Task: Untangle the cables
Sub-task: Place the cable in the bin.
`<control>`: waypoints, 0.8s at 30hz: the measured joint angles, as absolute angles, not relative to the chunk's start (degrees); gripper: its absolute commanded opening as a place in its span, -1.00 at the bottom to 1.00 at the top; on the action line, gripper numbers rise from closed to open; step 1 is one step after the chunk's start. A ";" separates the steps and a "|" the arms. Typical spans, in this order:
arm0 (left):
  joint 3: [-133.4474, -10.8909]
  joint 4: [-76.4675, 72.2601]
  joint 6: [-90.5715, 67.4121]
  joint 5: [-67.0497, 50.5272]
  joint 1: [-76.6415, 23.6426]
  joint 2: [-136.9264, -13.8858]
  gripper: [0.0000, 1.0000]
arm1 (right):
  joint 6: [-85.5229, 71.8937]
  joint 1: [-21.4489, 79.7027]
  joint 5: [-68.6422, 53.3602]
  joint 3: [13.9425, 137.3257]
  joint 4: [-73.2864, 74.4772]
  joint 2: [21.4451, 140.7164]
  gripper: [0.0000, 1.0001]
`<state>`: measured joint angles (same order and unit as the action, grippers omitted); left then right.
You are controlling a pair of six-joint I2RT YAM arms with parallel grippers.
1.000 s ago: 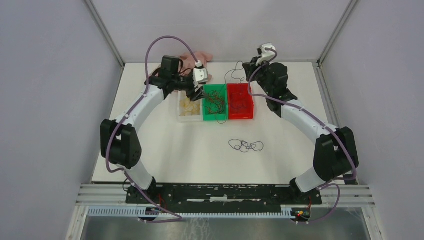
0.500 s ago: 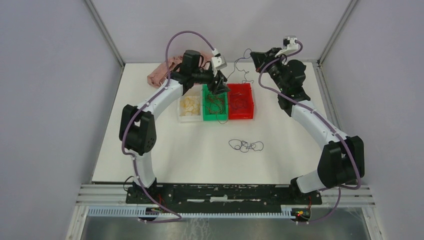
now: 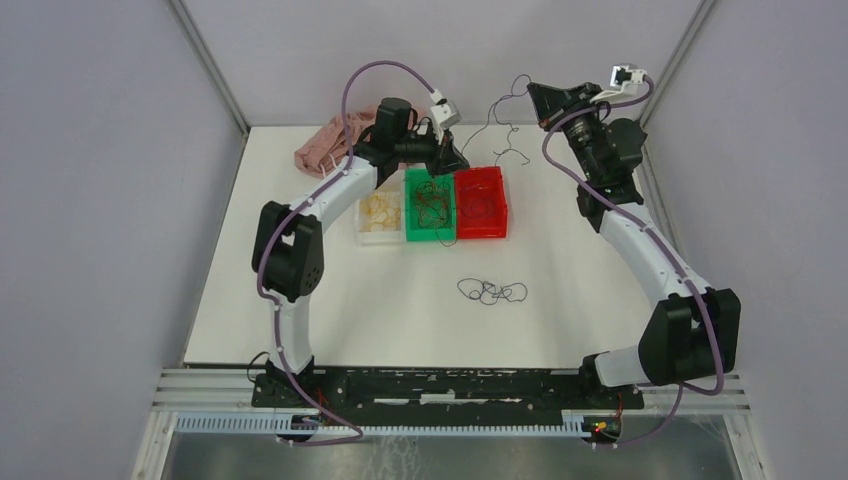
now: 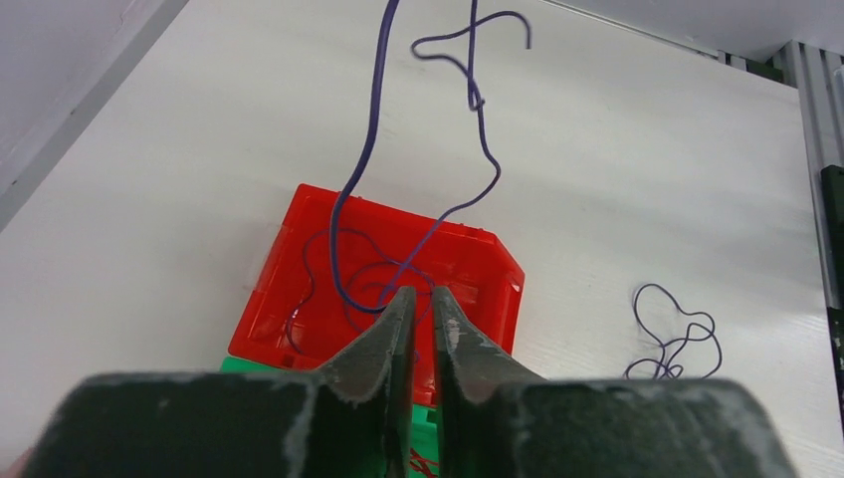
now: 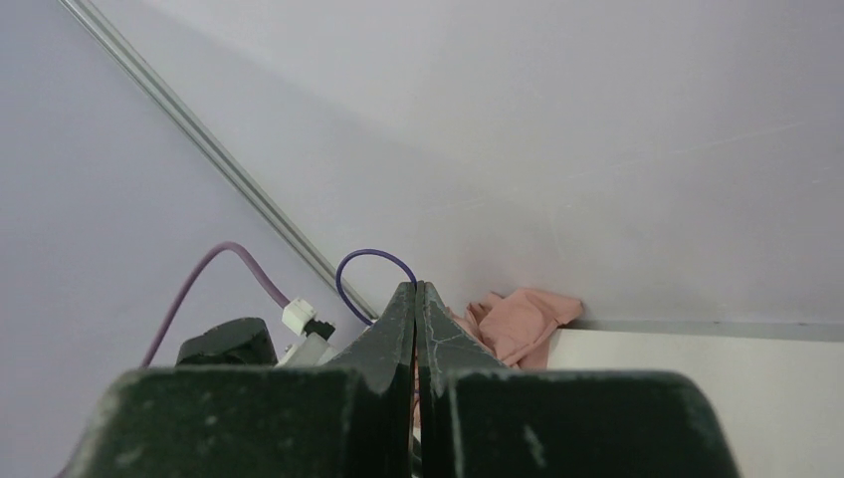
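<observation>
My right gripper (image 3: 533, 90) is raised at the back, shut on a thin purple cable (image 3: 497, 130) that hangs down into the red bin (image 3: 481, 236). A loop of that cable (image 5: 376, 267) sticks out at the fingertips of the right gripper (image 5: 415, 285). My left gripper (image 3: 452, 160) hovers over the red bin (image 4: 289, 299). The jaws of the left gripper (image 4: 418, 294) stand only a narrow slit apart. The hanging cable (image 4: 368, 149) crosses right at their tips; I cannot tell if a strand lies between them. Red-brown cables (image 3: 432, 200) fill the green bin (image 3: 428, 240).
A clear bin (image 3: 362, 215) with yellowish cables stands left of the green one. Another dark purple cable (image 3: 491, 292) lies coiled on the white table (image 3: 330, 300) nearer the arms, also visible as a loose coil (image 4: 677, 339). A pink garment (image 3: 325, 145) lies at the back left corner.
The left arm swung right from the clear bin to above the red bin, and its jaws narrowed. The right gripper rose up and to the right, drawing the purple cable higher.
</observation>
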<state>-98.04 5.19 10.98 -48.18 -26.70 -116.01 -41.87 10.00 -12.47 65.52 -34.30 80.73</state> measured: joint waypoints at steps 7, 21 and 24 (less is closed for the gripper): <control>-98.87 4.67 11.64 -48.73 -26.70 -116.01 -0.94 | -44.27 8.56 -15.46 65.54 -34.65 80.66 -0.99; -101.32 9.87 18.98 -50.13 -26.70 -112.86 -0.94 | -31.11 13.30 -18.55 65.69 -16.62 87.22 -0.99; -101.32 12.32 21.32 -50.17 -26.70 -112.75 -0.94 | -30.06 13.91 -14.96 64.34 -14.87 87.13 -0.99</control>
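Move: The purple cable's near strand lies right at the left gripper's partly open tips. The red bin is about 4 cm ahead of that gripper, 5 cm to its right and 15 cm below; the green bin is 4 cm ahead, 8 cm to its left. From the raised right gripper, which already holds the cable, the red bin lies some 3 cm ahead, 8 cm left and 36 cm down, and the loose cable on the table 23 cm back, 7 cm left. Shut the left gripper on the purple strand at its tips, then lift it about 4 cm, staying above the bins. With the right gripper keeping its pinch on the cable, hover briefly, then lower it some 15 cm towards the red bin, easing a few centimetres left and tipping the fingers down by roughly 20 degrees. ##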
